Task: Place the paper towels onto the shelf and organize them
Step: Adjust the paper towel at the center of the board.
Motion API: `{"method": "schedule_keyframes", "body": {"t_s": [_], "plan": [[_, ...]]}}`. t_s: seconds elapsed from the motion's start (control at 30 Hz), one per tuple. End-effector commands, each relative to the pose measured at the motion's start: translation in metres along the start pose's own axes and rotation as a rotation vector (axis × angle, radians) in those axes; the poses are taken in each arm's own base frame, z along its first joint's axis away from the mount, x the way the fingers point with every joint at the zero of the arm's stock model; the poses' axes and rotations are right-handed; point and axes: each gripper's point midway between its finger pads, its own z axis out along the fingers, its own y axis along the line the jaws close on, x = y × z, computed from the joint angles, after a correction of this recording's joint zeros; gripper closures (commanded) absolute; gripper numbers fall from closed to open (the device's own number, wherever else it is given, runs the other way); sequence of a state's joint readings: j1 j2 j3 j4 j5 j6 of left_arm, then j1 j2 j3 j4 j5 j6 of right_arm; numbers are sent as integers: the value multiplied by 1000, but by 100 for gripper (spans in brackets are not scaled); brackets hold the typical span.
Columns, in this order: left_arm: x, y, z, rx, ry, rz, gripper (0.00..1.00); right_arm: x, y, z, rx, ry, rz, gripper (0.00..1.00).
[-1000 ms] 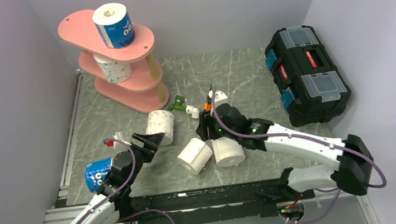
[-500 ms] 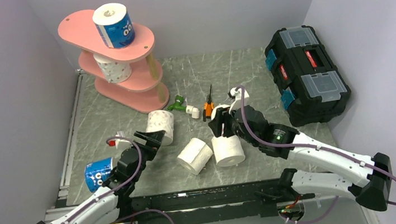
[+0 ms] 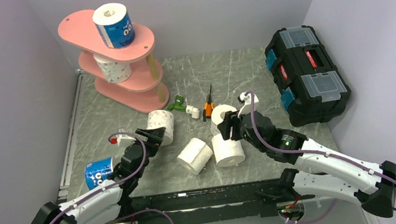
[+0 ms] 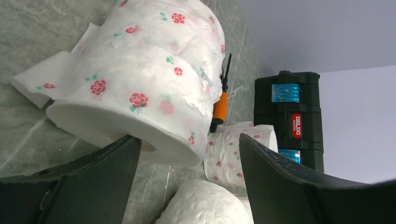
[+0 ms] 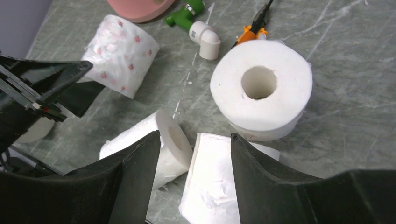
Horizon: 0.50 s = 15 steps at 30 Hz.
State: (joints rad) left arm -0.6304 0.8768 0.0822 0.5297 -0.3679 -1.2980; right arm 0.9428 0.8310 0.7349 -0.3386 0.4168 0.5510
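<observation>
The pink shelf (image 3: pixel 140 42) stands at the far left, with a blue-wrapped roll (image 3: pixel 114 24) on its top board and a dotted roll (image 3: pixel 113 67) on the middle one. A rose-printed roll (image 3: pixel 160 124) (image 4: pixel 140 84) lies just ahead of my left gripper (image 3: pixel 152 138) (image 4: pixel 187 144). That gripper is open, its left finger at the roll's lower rim. My right gripper (image 3: pixel 230 129) (image 5: pixel 195 137) hangs open above an upright plain roll (image 3: pixel 228 149) (image 5: pixel 210 186). Two lying plain rolls are close by. A second blue roll (image 3: pixel 98 173) lies beside the left arm.
A black toolbox (image 3: pixel 307 74) sits at the right wall. An orange screwdriver (image 3: pixel 209 102) and a white-and-green plastic tool (image 3: pixel 184 107) lie between the shelf foot and the rolls. Walls close in on both sides.
My right gripper has drawn back to the right, uncovering the upright plain roll. My left gripper has crept closer to the rose-printed roll and its jaws have narrowed a little.
</observation>
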Motion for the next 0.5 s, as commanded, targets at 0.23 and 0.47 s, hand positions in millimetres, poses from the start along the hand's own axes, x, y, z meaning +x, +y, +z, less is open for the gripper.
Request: {"method": "schedule_keyframes", "body": {"t_s": [0.23, 0.47], "plan": [[-19, -36, 7, 85, -85, -4, 27, 4, -17, -4, 57, -16, 17, 40], [-20, -28, 7, 54, -97, 10, 41, 8, -21, -6, 69, -9, 24, 40]]}}
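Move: The flower-printed paper towel lies on its side with its near end right at the left fingertips, its middle about 6 cm ahead, 1 cm left and 2 cm lower. From that hand the green pipe fitting is some 12 cm ahead and 8 cm right; the plain white roll lies about 9 cm back and 12 cm right. From the right hand the paper towel is roughly 25 cm left, 8 cm ahead and 12 cm below. The left hand eases forward about 1 cm at the paper towel's near end, its fingers closing by a quarter. ##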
